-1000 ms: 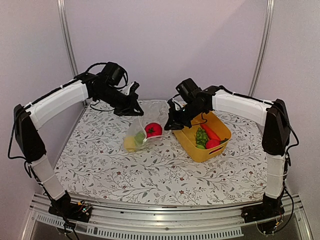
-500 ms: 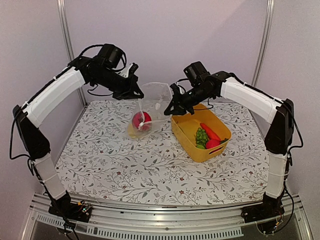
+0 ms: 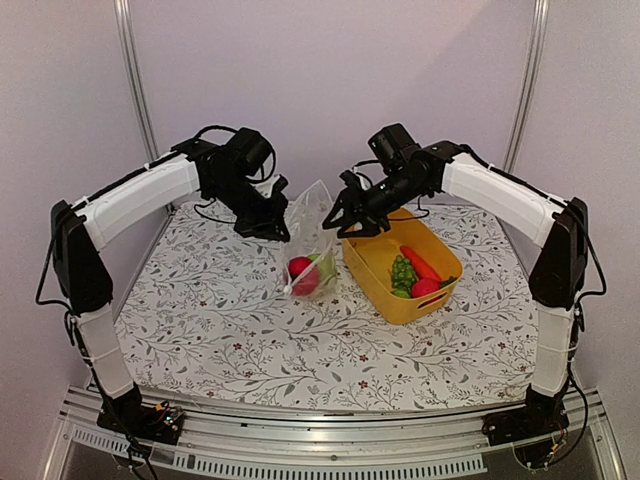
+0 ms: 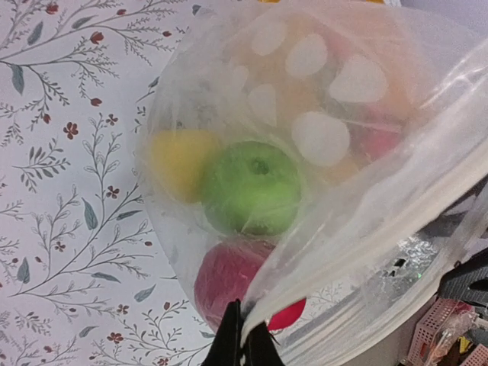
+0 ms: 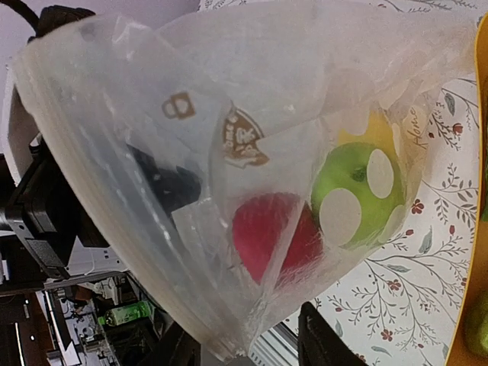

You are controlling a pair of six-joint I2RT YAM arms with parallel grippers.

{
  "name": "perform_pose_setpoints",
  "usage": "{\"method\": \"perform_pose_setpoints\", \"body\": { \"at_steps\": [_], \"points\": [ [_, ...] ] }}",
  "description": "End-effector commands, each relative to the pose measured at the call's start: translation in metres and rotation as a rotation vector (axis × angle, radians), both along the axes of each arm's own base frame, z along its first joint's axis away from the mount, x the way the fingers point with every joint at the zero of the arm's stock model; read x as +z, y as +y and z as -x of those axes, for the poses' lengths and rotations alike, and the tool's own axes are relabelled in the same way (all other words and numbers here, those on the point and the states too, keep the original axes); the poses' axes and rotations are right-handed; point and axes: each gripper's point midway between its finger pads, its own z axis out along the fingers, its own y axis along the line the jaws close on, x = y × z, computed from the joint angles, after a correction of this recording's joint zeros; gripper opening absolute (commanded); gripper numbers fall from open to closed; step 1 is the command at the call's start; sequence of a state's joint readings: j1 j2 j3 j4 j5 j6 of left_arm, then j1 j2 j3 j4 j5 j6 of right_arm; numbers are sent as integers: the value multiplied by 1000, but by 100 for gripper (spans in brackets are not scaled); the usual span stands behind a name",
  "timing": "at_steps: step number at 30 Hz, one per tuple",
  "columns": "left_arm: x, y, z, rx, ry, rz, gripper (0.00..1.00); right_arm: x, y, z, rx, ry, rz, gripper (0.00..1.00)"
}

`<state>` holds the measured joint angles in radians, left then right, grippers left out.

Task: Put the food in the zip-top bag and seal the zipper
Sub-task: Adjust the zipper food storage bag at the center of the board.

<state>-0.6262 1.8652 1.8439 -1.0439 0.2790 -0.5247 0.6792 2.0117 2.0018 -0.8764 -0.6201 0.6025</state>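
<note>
The clear dotted zip-top bag (image 3: 312, 228) hangs above the table between my two grippers. It holds a red tomato (image 3: 301, 274), a green fruit (image 4: 252, 187) and a yellow lemon (image 4: 179, 160). My left gripper (image 3: 278, 228) is shut on the bag's mouth edge, on the zipper strip (image 4: 358, 221). My right gripper (image 3: 347, 216) stands open at the bag's other side. The bag's mouth edge is close to its fingers (image 5: 324, 339). More food lies in the yellow tub (image 3: 372, 285): a carrot (image 3: 420, 262), green pieces (image 3: 403, 272) and a red piece (image 3: 425, 288).
The tub stands right of the bag, just below my right gripper. The table wears a floral cloth (image 3: 250, 340). White walls and metal posts close the back.
My right gripper has opened and let go of the bag. The left arm has swung right and lower, and the bag now hangs from it next to the tub.
</note>
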Motion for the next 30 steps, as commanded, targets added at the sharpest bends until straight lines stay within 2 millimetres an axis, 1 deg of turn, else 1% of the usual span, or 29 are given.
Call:
{"method": "perform_pose_setpoints", "body": {
  "at_steps": [1, 2, 3, 4, 5, 6, 7, 8, 9, 10, 11, 12, 13, 14, 16, 18, 20, 21, 22, 24, 25, 26, 27, 28, 29, 30],
  "points": [
    [18, -4, -7, 0, -53, 28, 0, 16, -15, -5, -15, -33, 7, 49],
    [24, -2, -5, 10, -46, 27, 0, 24, -21, -6, -23, -42, 4, 51],
    [46, -4, -6, 22, -66, 53, 0, 31, -26, -7, -27, -49, 1, 53],
    [63, -5, -3, 28, -77, 74, 0, 43, -31, -6, -33, -67, -7, 56],
    [80, -5, 0, 39, -100, 97, 0, 50, -37, -6, -43, -80, -7, 58],
    [82, -1, 1, 56, -110, 100, 0, 58, -42, -5, -54, -99, -7, 60],
    [74, 3, -1, 73, -132, 90, 0, 66, -48, -3, -64, -118, -8, 62],
    [46, 10, -2, 83, -130, 57, 0, 65, -52, -2, -70, -126, 1, 63],
    [14, 18, -4, 98, -101, 33, 0, 66, -56, -1, -72, -138, 9, 64],
    [-17, 26, -3, 124, -15, 23, 0, 64, -57, -2, -71, -147, 15, 64],
    [-32, 28, 0, 132, 73, 33, 0, 66, -56, 0, -55, -158, 6, 65],
    [-36, 25, 3, 115, 110, 28, 0, 70, -52, 2, -30, -167, -17, 65],
    [-32, 21, 3, 85, 86, 10, 0, 75, -49, 4, -9, -183, -38, 65],
    [-28, 20, 0, 74, 38, -19, 0, 80, -48, 5, -2, -201, -47, 65],
    [-15, 16, -8, 48, -20, -9, 0, 79, -48, 5, 2, -234, -40, 65],
    [-2, 16, -18, 54, -58, 7, 0, 71, -49, 7, 14, -227, -21, 64],
    [13, 12, -26, 50, -99, 29, 0, 67, -44, 12, 46, -226, -19, 63],
    [24, 9, -29, 48, -117, 49, 0, 64, -41, 14, 58, -226, -12, 64],
    [46, 3, -33, 50, -141, 93, 0, 62, -40, 15, 60, -235, 5, 63],
    [98, -12, -32, 43, -199, 202, 0, 57, -45, 15, 48, -235, 36, 63],
    [118, -15, -32, 48, -244, 235, 0, 56, -49, 14, 34, -239, 55, 63],
    [125, -14, -33, 64, -274, 243, 0, 53, -55, 13, 22, -242, 76, 63],
    [121, -8, -36, 86, -304, 226, 0, 47, -60, 10, 11, -239, 94, 63],
    [93, -1, -41, 105, -290, 177, 0, 43, -66, 8, 2, -234, 107, 63],
    [63, 7, -46, 128, -231, 141, 0, 37, -72, 6, -7, -224, 120, 63],
    [38, 10, -45, 139, -134, 141, 0, 34, -77, 4, -12, -217, 133, 63]
  ]
}}
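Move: The bag's middle hangs about 4 cm to the right of the left hand and 8 cm below; from the right hand it is some 3 cm left and 11 cm down. The tomato inside lies roughly 2 cm back, 4 cm left and 16 cm below the right hand, the green apple straight below it at similar depth. The yellow basket's middle is about 15 cm to its right, 19 cm down and level with it fore and aft. Left fingers keep hold, jerking the bag up, down, then up 15 cm; right opens wider, retreating right, upward. ##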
